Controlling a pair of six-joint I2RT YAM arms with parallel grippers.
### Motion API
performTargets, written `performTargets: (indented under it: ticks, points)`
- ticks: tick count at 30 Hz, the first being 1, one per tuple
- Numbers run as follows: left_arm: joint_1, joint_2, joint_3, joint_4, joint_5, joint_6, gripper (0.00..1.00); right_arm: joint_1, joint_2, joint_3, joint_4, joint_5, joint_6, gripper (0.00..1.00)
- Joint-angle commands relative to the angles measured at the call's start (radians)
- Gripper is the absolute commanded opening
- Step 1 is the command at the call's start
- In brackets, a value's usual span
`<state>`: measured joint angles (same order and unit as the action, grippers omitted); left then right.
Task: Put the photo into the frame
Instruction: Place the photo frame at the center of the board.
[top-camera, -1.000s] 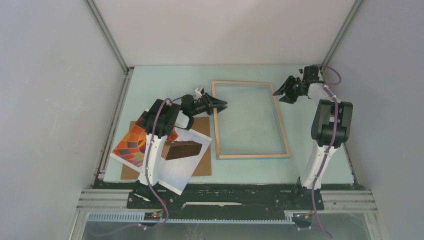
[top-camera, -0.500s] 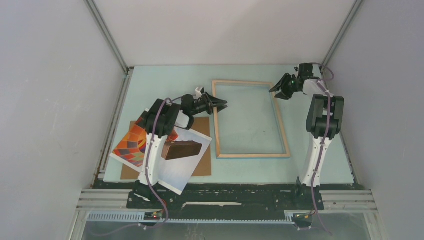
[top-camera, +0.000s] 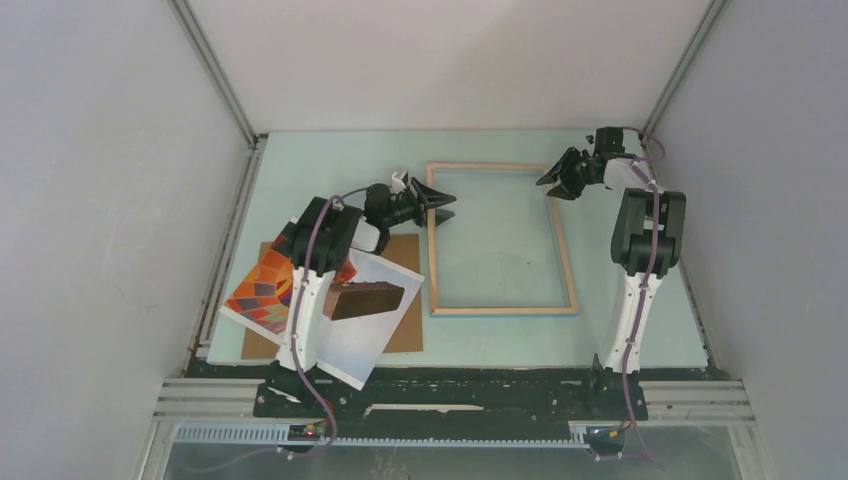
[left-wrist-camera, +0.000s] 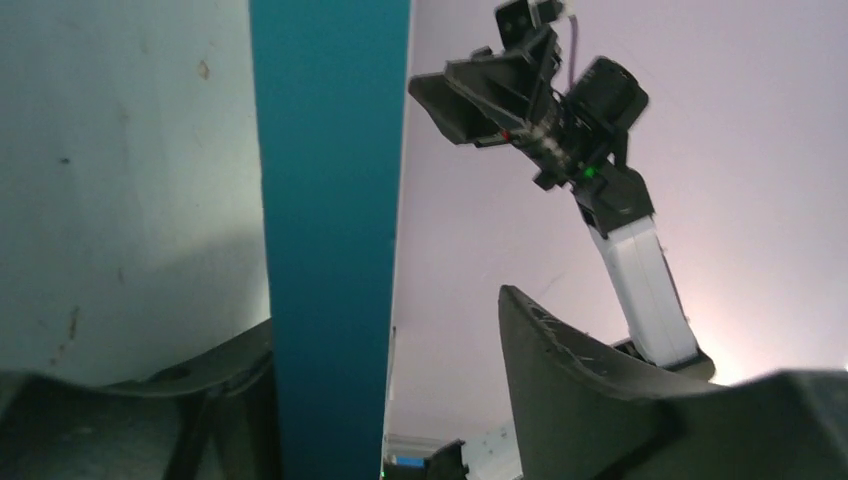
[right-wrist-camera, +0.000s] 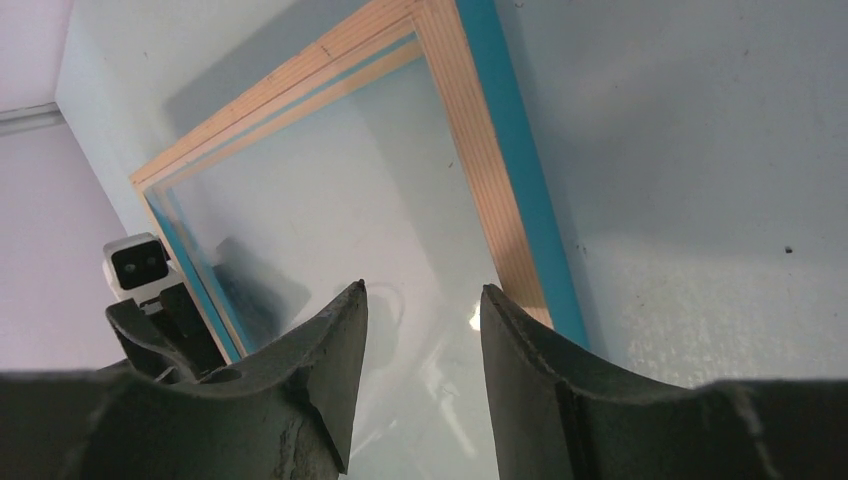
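The frame (top-camera: 563, 250) lies flat at the table's middle with its light wood back up. My left gripper (top-camera: 441, 203) is open astride the frame's left rail near the far left corner. In the left wrist view the blue rail (left-wrist-camera: 330, 200) stands between the fingers of the left gripper (left-wrist-camera: 385, 310), with a clear gap on the right side. My right gripper (top-camera: 552, 182) hovers open at the far right corner, and the right wrist view shows the right gripper (right-wrist-camera: 422, 288) empty above the glass beside the wood rail (right-wrist-camera: 480, 170). The photo (top-camera: 345, 345) lies near left, partly under the left arm.
A plain brown backing board (top-camera: 408, 300) lies under the photo. Grey enclosure walls stand close on the left, right and far sides. The arm bases and a black mounting rail (top-camera: 450, 392) run along the near edge.
My left gripper's jaws have spread and let go of the frame's left rail. My right gripper has swung a little left, closer to the frame's far right corner.
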<state>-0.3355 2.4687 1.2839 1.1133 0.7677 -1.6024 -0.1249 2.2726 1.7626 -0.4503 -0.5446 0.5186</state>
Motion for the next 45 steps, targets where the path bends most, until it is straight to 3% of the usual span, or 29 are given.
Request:
performTargets:
  ticks: [1,5,8,12,24,27,32,36,40,45]
  points:
    - [0.002,-0.122,0.008,-0.280,-0.073,0.208,0.68,-0.024,-0.078,0.002,-0.044,-0.004,-0.017,0.53]
    - [0.003,-0.220,0.016,-0.598,-0.142,0.416,0.81,-0.035,-0.124,-0.005,-0.084,0.021,-0.045,0.53]
    - [0.004,-0.273,0.082,-0.959,-0.228,0.619,0.90,-0.037,-0.160,-0.037,-0.082,0.028,-0.051,0.54]
    - [0.003,-0.278,0.181,-1.247,-0.313,0.760,1.00,-0.038,-0.181,-0.073,-0.070,0.032,-0.055,0.54]
    - [-0.112,-0.287,0.440,-1.673,-0.635,1.015,1.00,-0.045,-0.222,-0.151,-0.057,0.021,-0.066,0.54]
    - [-0.138,-0.262,0.535,-1.779,-0.655,1.069,1.00,-0.045,-0.236,-0.171,-0.052,0.025,-0.067,0.54]
    - [-0.194,-0.270,0.608,-1.861,-0.677,1.122,1.00,-0.045,-0.252,-0.210,-0.042,0.022,-0.065,0.54]
    - [-0.186,-0.350,0.531,-1.845,-0.756,1.120,1.00,-0.041,-0.276,-0.242,-0.042,0.031,-0.080,0.54]
    - [-0.148,-0.505,0.357,-1.702,-0.712,1.092,1.00,-0.025,-0.292,-0.261,-0.052,0.070,-0.090,0.54]
    - [-0.066,-0.546,0.223,-1.526,-0.558,0.994,0.94,0.033,-0.270,-0.231,-0.009,0.115,-0.069,0.54]
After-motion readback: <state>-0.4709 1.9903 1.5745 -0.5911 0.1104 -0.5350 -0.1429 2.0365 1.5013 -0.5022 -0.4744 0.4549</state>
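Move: The photo frame's middle is some 14 cm to the right of my left hand, about 8 cm back and 2 cm lower, its left side still between those opening fingers. The photo lies roughly 25 cm left and 24 cm back of that hand, the brown backing board 23 cm left and 21 cm back, both some 4 cm below. From my right hand, the frame's middle is about 12 cm left, 13 cm back and 2 cm lower. I spread my left fingers wide and come free of the frame's left side, drawing the hand about 7 cm left, then back, with a small dip before a rise, while rolling the fingers some 70 degrees from pointing right to pointing down over that side. My right hand, half open throughout, hops up a few centimetres, sinks again and travels about 6.5 cm back along the frame's right side. ##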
